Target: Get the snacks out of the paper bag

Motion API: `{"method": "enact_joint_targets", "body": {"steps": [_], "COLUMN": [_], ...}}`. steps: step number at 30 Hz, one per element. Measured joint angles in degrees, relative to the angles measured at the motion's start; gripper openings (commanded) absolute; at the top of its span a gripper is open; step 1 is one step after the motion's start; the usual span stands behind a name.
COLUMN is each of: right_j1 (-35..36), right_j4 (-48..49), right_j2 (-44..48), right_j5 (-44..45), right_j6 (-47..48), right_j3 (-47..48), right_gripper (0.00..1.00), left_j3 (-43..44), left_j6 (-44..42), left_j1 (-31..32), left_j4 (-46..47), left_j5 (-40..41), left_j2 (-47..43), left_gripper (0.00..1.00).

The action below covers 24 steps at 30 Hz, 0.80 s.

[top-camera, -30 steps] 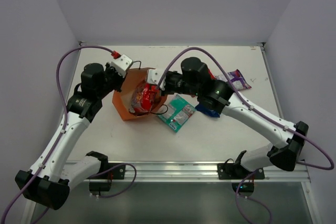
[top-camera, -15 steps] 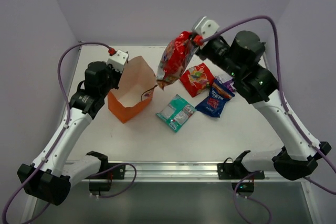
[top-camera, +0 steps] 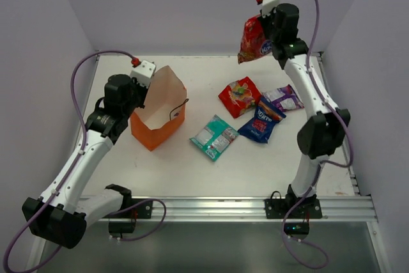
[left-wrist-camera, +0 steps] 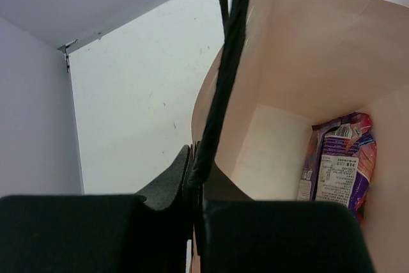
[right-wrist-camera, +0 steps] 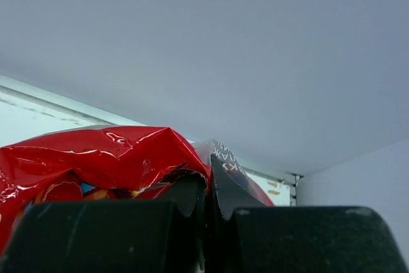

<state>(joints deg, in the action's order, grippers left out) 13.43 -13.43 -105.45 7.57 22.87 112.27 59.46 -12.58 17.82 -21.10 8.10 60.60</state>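
Observation:
The orange paper bag (top-camera: 154, 129) stands open at the left of the table. My left gripper (top-camera: 143, 91) is shut on its back rim and on the dark handle (left-wrist-camera: 230, 49). Down in the bag, the left wrist view shows a purple snack (left-wrist-camera: 339, 167) leaning against the wall (left-wrist-camera: 300, 49). My right gripper (top-camera: 263, 28) is high above the table's back right corner, shut on the top edge of a red snack packet (top-camera: 252, 41) that hangs from it; the right wrist view shows that packet (right-wrist-camera: 96, 155) pinched at the jaws (right-wrist-camera: 208, 190).
Several snacks lie on the table right of the bag: a red one (top-camera: 239, 96), a purple one (top-camera: 284, 98), a blue one (top-camera: 262, 119) and a teal-white one (top-camera: 214, 137). Walls close the left, back and right sides.
My right gripper drew the red packet out of the bag and carried it up and to the back right. The bag now stands upright and open, with the left gripper still holding it.

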Motion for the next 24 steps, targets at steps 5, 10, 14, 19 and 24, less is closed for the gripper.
{"method": "enact_joint_targets", "body": {"steps": [5,10,14,19,24], "right_j1": [-3.10,-3.76,-3.74,-3.67,0.02], "right_j4": [3.28,5.40,9.29,4.90,3.54], "right_j2": [-16.35,-22.58,-15.80,-0.72,18.16], "right_j5": [3.96,7.34,8.41,6.80,-0.17], "right_j6": [-1.92,-4.22,-7.02,-11.45,-13.86], "right_j3": [3.02,-1.55,-13.33,-21.00,-23.91], "right_gripper": [0.05,0.23,0.79,0.91,0.91], "left_j3": [0.02,0.02,0.02,0.02,-0.17], "left_j6": [0.00,0.00,0.00,-0.09,-1.31], "left_j1": [0.00,0.00,0.00,0.00,0.00], "left_j4": [0.02,0.00,0.00,0.00,0.24], "left_j5": [-0.39,-0.61,-1.57,-2.14,-3.08], "left_j2": [0.00,-0.11,-0.44,-0.92,-2.03], "left_gripper": [0.00,0.00,0.00,0.00,0.00]}}
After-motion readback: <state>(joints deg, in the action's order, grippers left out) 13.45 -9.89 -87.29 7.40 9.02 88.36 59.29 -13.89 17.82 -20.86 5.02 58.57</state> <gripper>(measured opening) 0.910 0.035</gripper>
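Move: The right gripper holds the red snack bag high up. The bare table by the far edge where it's headed lies about 6 cm ahead and some 37 cm below, about 1 cm to the right. The candy pack is roughly 7 cm back and 8 cm left, the purple pack 7 cm back and 11 cm right, the blue pack 18 cm back and straight in line, all at table height. From the left gripper, that spot is about 28 cm ahead, 46 cm right, 25 cm below. Swing the right gripper steeply down, about 23 cm, and some 8 cm forward, drifting a little right and tipping the fingers down, to bring the red snack bag to the far side of the table just beyond the candy pack. Open wide to let the bag go as the descent ends, then pull back and quickly up, levelling the fingers. ##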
